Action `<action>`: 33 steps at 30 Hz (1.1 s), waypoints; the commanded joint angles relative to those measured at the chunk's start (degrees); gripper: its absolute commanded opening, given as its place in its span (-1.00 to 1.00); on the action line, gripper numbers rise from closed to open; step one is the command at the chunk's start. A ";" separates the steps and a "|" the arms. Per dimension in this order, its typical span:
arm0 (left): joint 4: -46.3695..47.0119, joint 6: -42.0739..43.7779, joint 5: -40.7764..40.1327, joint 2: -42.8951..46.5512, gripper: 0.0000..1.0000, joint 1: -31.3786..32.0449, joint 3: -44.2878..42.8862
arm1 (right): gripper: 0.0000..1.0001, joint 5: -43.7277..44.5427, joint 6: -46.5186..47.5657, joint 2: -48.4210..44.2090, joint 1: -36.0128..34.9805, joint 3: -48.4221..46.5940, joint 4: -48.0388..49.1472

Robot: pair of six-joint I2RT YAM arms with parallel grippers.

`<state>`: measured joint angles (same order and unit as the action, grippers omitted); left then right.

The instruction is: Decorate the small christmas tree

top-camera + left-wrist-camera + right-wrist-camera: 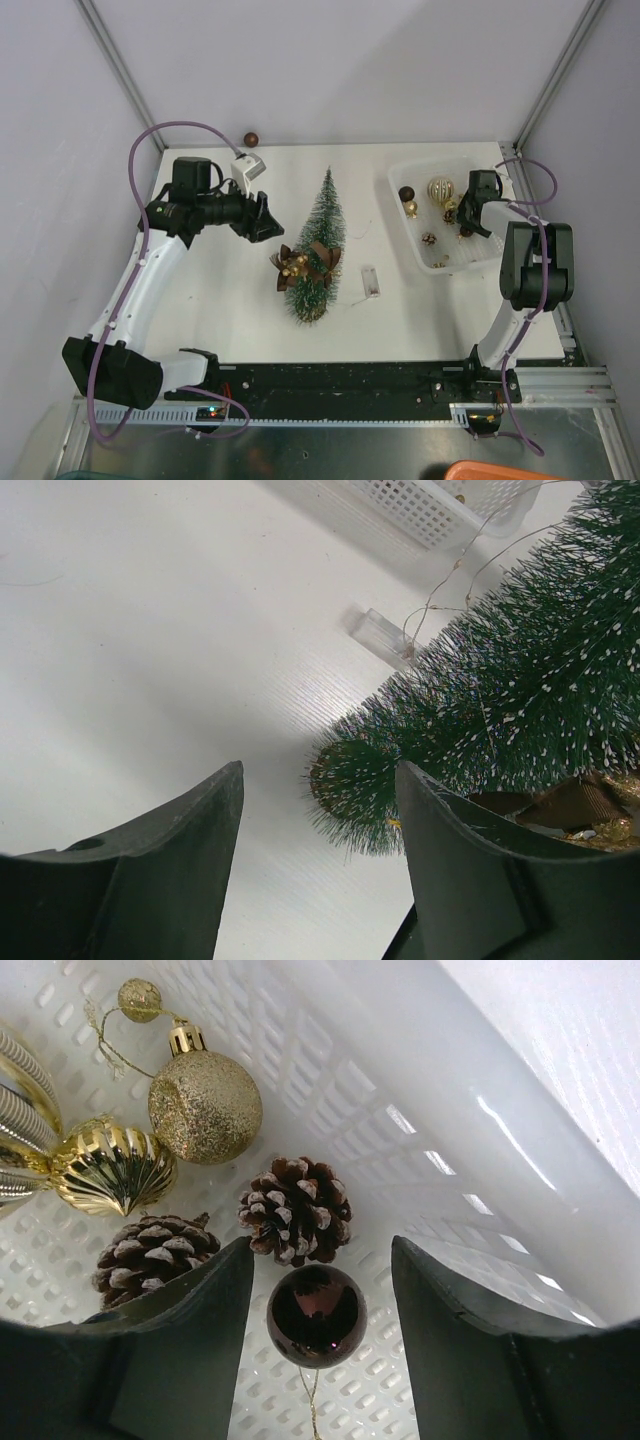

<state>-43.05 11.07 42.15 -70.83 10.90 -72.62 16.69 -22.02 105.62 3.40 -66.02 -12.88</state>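
The small christmas tree [325, 215] lies on the white table, tip toward the back, with a brown and gold bow [305, 262] on its lower half. My left gripper [265, 217] hovers open just left of it. In the left wrist view the frosted tree [520, 680] reaches in front of the empty left gripper [319, 770]. My right gripper [462, 215] is down inside the white basket [425, 163]. In the right wrist view the right gripper [320, 1245] stands open around a dark brown bauble [316, 1315], with a gap on each side.
In the basket [400, 1080] lie two pinecones [296, 1208], a gold glitter ball [205, 1106] and a ribbed gold bauble [110, 1168]. A clear battery box [370, 281] with thin wire lies right of the tree. A brown ball [251, 138] sits at the back left.
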 commanded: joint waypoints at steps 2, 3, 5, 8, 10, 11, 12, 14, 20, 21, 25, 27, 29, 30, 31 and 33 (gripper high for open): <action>0.53 1.27 0.52 0.26 0.34 -0.44 0.13 | 0.19 2.24 -0.49 -0.82 -0.07 0.01 2.73; 0.52 1.25 0.58 0.21 0.34 -0.44 0.21 | 0.17 2.44 -0.26 -1.32 -0.20 0.01 2.89; 0.49 1.19 0.81 0.22 0.34 -0.44 0.33 | 0.15 3.17 0.17 -2.07 -0.60 0.01 3.24; 0.52 1.23 0.79 0.38 0.34 -0.44 0.37 | 0.12 3.44 0.40 -2.49 -0.82 0.01 3.76; 0.49 1.23 0.77 0.39 0.34 -0.44 0.42 | 0.07 3.35 0.29 -2.45 -0.89 0.12 3.99; 0.50 1.19 0.67 0.50 0.34 -0.44 0.44 | 0.04 3.35 0.30 -2.45 -0.96 0.24 4.13; 0.46 1.17 0.62 0.59 0.34 -0.44 0.49 | 0.01 3.26 0.31 -2.53 -1.08 0.39 4.46; 0.47 1.22 0.55 0.73 0.34 -0.44 0.65 | -0.08 3.13 0.24 -2.64 -1.35 0.68 4.78; 0.46 1.19 0.63 1.07 0.34 -0.42 0.83 | -0.24 3.36 0.43 -4.16 -2.48 1.93 5.56; 0.44 1.12 0.69 1.06 0.34 -0.43 0.78 | -0.25 3.53 0.46 -4.62 -2.81 2.02 5.31; 0.47 0.90 1.12 1.56 0.34 -0.44 0.65 | -0.28 3.85 0.30 -8.75 -4.88 2.45 3.58; 0.45 0.84 1.36 1.81 0.34 -0.44 0.68 | -0.28 3.89 0.13 -13.11 -6.41 2.71 2.21; 0.47 0.70 1.66 2.00 0.34 -0.41 0.58 | -0.27 3.20 -0.26 -17.81 -7.82 2.84 0.39; 0.49 0.66 1.90 2.14 0.34 -0.43 0.57 | -0.27 2.40 -0.55 -20.06 -8.47 2.96 -0.57; 0.46 0.64 2.11 2.29 0.34 -0.43 0.56 | -0.26 1.07 -0.91 -23.03 -8.79 3.16 -1.75; 0.49 0.60 2.47 2.54 0.34 -0.44 0.55 | -0.26 -1.99 -1.64 -28.24 -9.14 3.68 -4.09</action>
<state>-43.03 11.05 42.54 -70.46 10.83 -71.92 18.13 -22.22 88.05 -4.86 -62.65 -13.50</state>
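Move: The pinecone I want is almost between my open right fingertips, about 1 cm ahead, 1 cm left and 1 cm lower. From it the second pinecone lies some 5 cm to the left and 1 cm farther out, the glittery gold ball about 5 cm farther out and 1 cm left, and the dark ball 4 cm nearer me, 1 cm left. From my left hand that first pinecone is roughly 60 cm right, 16 cm ahead and 24 cm below. With my right hand I ease forward about 1 cm in the basket while my fingers close from wide to roughly two-fifths open, pinching the pinecone between the tips. Then I lift about 10 cm, quickening, and swing some 6 cm left over the second pinecone's side of the basket, my fingertips tilting up about 15 degrees and turning slightly counter-clockwise. ##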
